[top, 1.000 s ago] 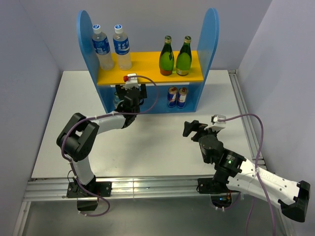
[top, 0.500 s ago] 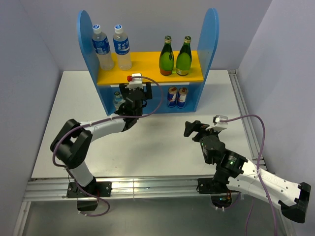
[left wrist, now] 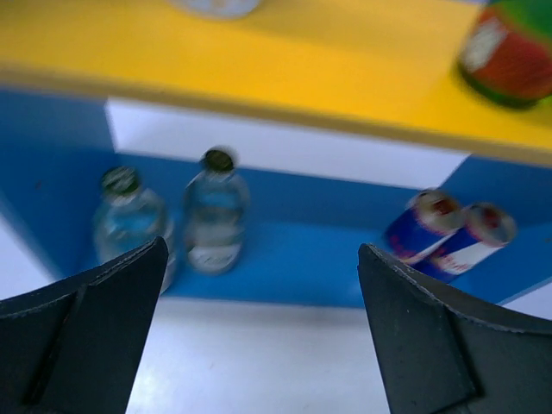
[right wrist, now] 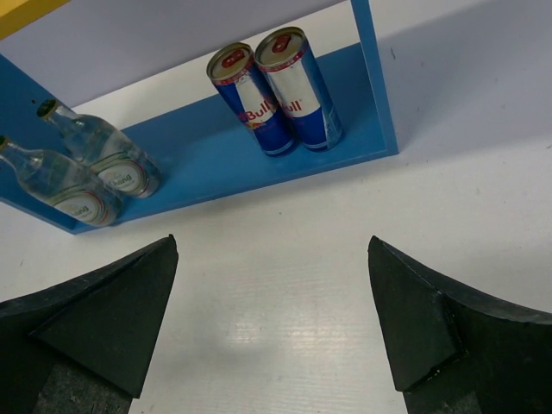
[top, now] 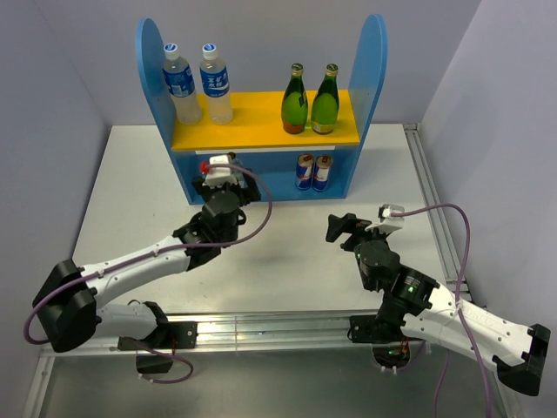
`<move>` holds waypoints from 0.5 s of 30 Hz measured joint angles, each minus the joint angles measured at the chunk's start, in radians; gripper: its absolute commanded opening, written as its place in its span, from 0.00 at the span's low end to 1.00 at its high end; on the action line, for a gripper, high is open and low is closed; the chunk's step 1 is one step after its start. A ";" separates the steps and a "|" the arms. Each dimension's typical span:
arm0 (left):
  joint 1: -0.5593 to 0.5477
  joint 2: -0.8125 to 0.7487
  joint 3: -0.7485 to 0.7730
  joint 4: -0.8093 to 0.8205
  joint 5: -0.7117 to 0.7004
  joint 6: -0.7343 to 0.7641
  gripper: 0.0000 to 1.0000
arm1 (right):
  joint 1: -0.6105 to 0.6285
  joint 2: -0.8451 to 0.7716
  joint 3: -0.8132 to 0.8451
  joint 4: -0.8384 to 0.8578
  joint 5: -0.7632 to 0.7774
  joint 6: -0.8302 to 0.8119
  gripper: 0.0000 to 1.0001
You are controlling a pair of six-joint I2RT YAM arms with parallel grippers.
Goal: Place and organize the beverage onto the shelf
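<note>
The blue shelf (top: 376, 61) stands at the back of the table with a yellow upper board (top: 261, 117). On the board are two water bottles (top: 181, 83) at the left and two green bottles (top: 295, 98) at the right. The lower tier holds two Red Bull cans (right wrist: 276, 95) and two small clear bottles (left wrist: 214, 211). My left gripper (left wrist: 262, 250) is open and empty just in front of the lower tier's left half. Further right and nearer, my right gripper (right wrist: 272, 241) hangs open and empty over the white table.
The white table (top: 287, 252) is walled in by grey panels at left, right and back. A metal rail (top: 261, 331) runs along the near edge by the arm bases. Purple cables loop off both wrists.
The left arm has drawn back and up from the shelf, its elbow swinging out to the near left, and its gripper sits a little further left. The right arm has hardly moved.
</note>
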 measured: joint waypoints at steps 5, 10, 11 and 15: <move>0.020 -0.032 -0.141 -0.089 -0.042 -0.109 0.74 | 0.000 0.000 0.000 0.001 -0.002 0.000 0.96; 0.081 0.020 -0.181 -0.139 -0.018 -0.181 0.58 | 0.000 0.000 0.000 0.001 -0.005 0.000 0.94; 0.100 0.035 -0.181 -0.139 -0.006 -0.191 0.56 | 0.000 0.000 0.000 0.001 -0.007 0.000 0.94; 0.163 0.087 -0.184 -0.121 0.027 -0.209 0.42 | 0.000 0.001 0.000 0.002 -0.011 0.000 0.93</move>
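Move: The left hand hangs open in front of the shelf. The left clear bottle on the lower board is about 12 cm ahead, 8 cm left and 12 cm below. The right clear bottle stands about 14 cm ahead, 2 cm left and 11 cm below. From the right hand, the left clear bottle is roughly 23 cm ahead, 42 cm left and 5 cm below. The left hand sinks about 13 cm and slides 7 cm left towards the left clear bottle, fingers closing halfway. ##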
